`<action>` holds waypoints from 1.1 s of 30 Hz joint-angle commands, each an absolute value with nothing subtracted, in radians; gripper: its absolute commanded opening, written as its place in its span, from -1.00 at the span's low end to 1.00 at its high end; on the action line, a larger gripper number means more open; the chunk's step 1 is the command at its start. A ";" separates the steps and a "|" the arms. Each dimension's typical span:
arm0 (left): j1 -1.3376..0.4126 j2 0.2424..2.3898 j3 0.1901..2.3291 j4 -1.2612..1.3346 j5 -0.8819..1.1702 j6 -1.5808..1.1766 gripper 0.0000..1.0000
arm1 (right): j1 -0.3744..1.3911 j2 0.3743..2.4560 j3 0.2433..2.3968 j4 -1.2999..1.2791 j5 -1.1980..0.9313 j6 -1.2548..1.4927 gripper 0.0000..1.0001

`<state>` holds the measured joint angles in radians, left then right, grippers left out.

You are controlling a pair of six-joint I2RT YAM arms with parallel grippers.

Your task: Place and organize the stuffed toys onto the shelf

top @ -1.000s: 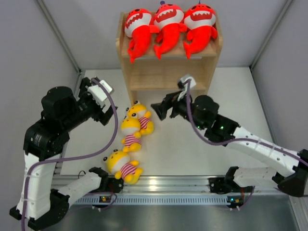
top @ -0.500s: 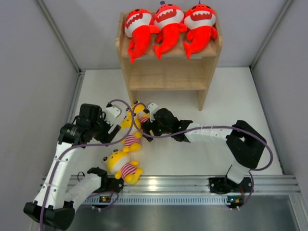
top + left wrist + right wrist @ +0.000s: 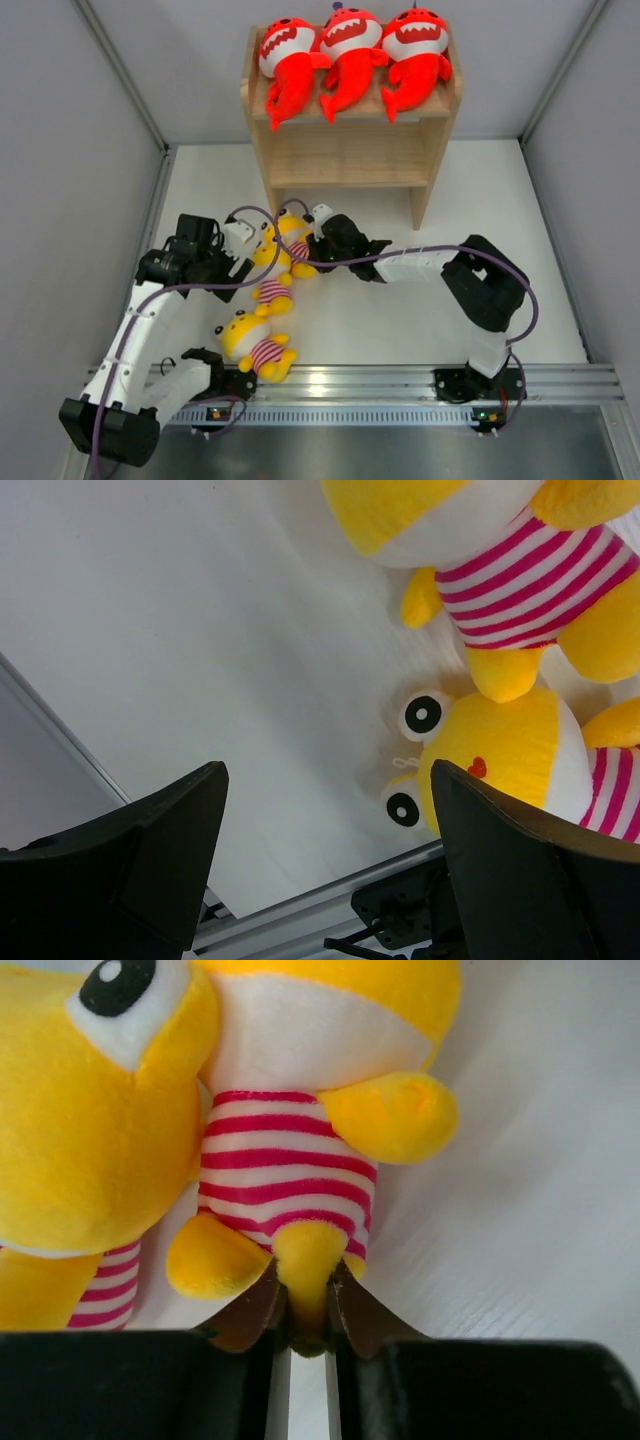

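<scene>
Three red shark stuffed toys [image 3: 350,55] lie in a row on top of the wooden shelf [image 3: 350,155]. Three yellow striped stuffed toys lie on the table in front of it. My right gripper [image 3: 308,1305] is shut on a yellow foot of the one nearest the shelf [image 3: 290,1155], also seen from above [image 3: 292,236] with the right gripper [image 3: 308,250] at its right side. My left gripper [image 3: 325,860] is open, with bare table between its fingers, just left of the middle toy [image 3: 271,277] and above the front toy [image 3: 500,765].
The front yellow toy [image 3: 255,346] lies close to the metal rail [image 3: 400,380] at the table's near edge. Grey walls stand on both sides. The shelf's lower tier [image 3: 345,175] holds nothing that I can see.
My right arm stretched left to the yellow toy nearest the shelf and its jaws closed on the foot. My left arm came down beside the toys, still open.
</scene>
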<state>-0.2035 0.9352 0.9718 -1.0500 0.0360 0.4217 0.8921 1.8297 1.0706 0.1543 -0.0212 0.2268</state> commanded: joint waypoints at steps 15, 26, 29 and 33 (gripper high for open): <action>-0.167 0.983 0.996 -0.996 0.087 0.410 0.77 | 1.002 1.093 0.973 -0.135 0.233 0.114 -1.00; -0.160 0.976 0.997 -0.997 0.092 0.408 0.78 | 0.666 1.156 1.164 -0.123 0.207 0.113 -1.00; -0.160 0.973 0.996 -0.997 0.091 0.410 0.78 | 0.638 1.196 1.169 -0.089 0.239 0.136 -1.00; -0.161 0.974 0.994 -0.997 0.097 0.411 0.78 | 0.589 1.201 1.124 -0.063 0.224 0.234 -1.00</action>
<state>-0.1654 0.9882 0.9722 -1.0306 0.0826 0.4175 0.6304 1.2327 1.1206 -0.1280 0.2146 0.1463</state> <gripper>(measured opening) 0.886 0.051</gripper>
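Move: The yellow toy being pinched lies around the right fingers, its middle about 5 cm ahead and 3 cm left, at nearly the same height. A second yellow toy sits 8 cm left and 2 cm back of this hand; the lower shelf board's middle is some 15 cm ahead, 9 cm right and 15 cm up. From the left hand, the pinched toy is roughly 13 cm ahead, 14 cm right and 12 cm below. Right fingers close tight on the toy's tail, lift nearly 30 cm, then swing right and forward towards lower shelf. ##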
